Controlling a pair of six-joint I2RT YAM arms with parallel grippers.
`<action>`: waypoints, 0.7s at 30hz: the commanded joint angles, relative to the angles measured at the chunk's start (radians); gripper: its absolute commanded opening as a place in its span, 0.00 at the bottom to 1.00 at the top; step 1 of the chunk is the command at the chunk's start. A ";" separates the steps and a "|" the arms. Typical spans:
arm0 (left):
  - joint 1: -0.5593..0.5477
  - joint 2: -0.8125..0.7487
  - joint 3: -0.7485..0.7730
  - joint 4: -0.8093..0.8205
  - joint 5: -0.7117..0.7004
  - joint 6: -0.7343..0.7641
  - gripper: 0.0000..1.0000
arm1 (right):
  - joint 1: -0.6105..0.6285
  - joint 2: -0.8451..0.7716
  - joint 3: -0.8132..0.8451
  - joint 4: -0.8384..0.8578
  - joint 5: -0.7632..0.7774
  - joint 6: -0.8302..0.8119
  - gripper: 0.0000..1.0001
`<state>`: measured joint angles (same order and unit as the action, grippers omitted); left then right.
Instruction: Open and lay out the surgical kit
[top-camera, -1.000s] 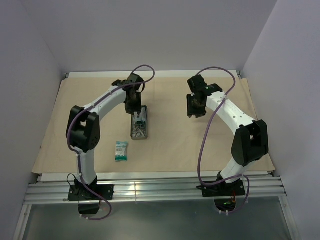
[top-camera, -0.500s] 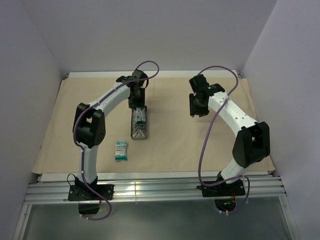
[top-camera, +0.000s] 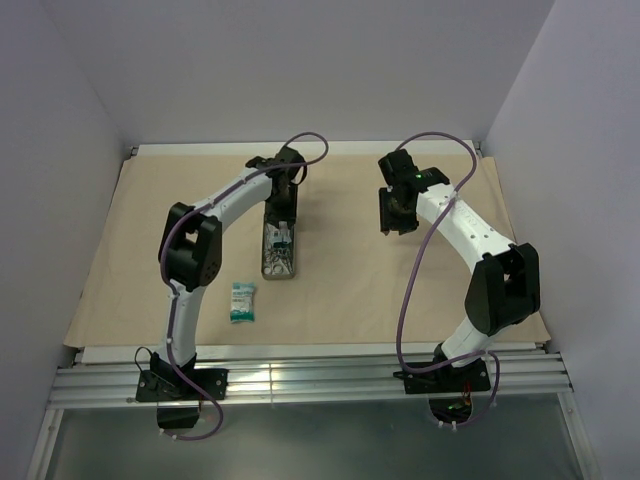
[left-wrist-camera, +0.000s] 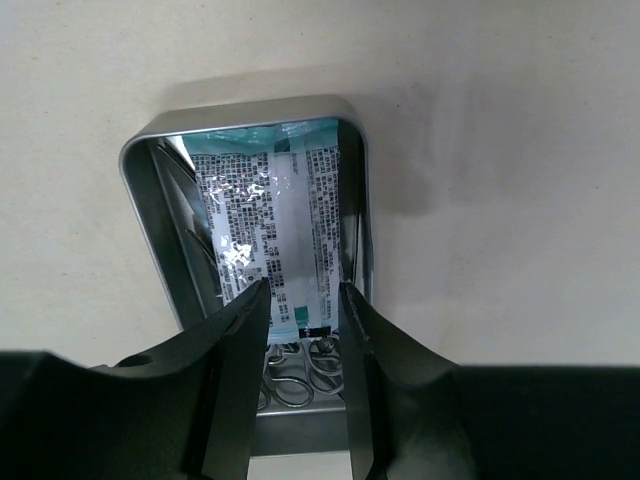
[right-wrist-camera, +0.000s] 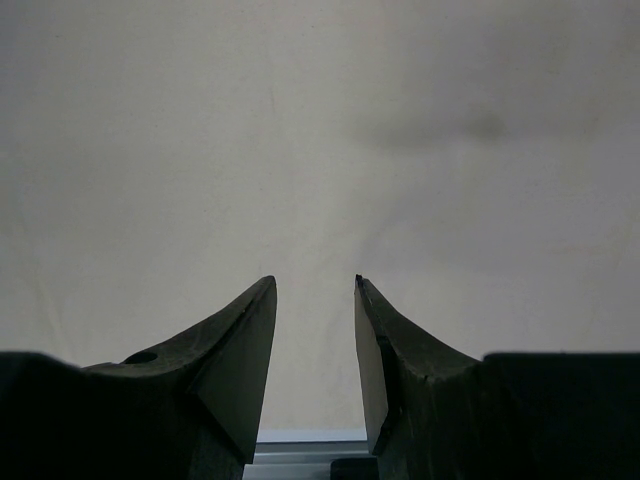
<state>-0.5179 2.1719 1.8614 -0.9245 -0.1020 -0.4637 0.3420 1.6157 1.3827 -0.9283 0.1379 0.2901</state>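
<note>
The tan wrap lies spread flat over the table. On it stands the small grey tray, its wall showing in the left wrist view. Inside it a teal-white packet leans lengthwise, with silver ring handles of the scissors or forceps below it. A second teal-white packet lies on the wrap, near and left of the tray. My left gripper hovers open over the tray, fingertips on either side of the packet's near end. My right gripper is open above bare wrap.
Plain walls close in the back and both sides. Metal rails carrying both arm bases run along the near edge. The wrap's front edge ends just ahead of the rails.
The left arm has swung its elbow to the right and its gripper has shifted slightly right over the tray's far end. The right arm has barely moved.
</note>
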 joint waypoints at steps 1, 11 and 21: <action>-0.007 0.023 0.030 -0.016 -0.005 0.013 0.40 | -0.008 -0.051 0.015 -0.010 0.031 -0.008 0.45; -0.018 0.069 0.028 -0.036 -0.031 0.014 0.30 | -0.006 -0.062 0.039 -0.024 0.037 -0.012 0.45; -0.018 0.023 0.022 -0.046 -0.019 0.016 0.00 | -0.006 -0.068 0.070 -0.033 0.017 -0.005 0.45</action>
<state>-0.5320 2.2162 1.8698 -0.9401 -0.1211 -0.4564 0.3420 1.5940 1.4048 -0.9516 0.1493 0.2897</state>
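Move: The packet in the tray lies almost beneath my open left fingers, its middle some 2 cm ahead, 1 cm left and 2 cm below. The tray around it has its middle roughly 4 cm back, 1 cm left and 3 cm below. The loose packet on the cloth is about 18 cm back, 10 cm left and 5 cm down. From my idle right hand, the packet in the tray is some 7 cm ahead, 28 cm left and 10 cm below. I lower my left hand about 2 cm into the tray, onto the packet, hardly shifting sideways. Once down, I hold still and close my partly open fingers fully, pinching the wrapper just behind its middle and a little to the right. ##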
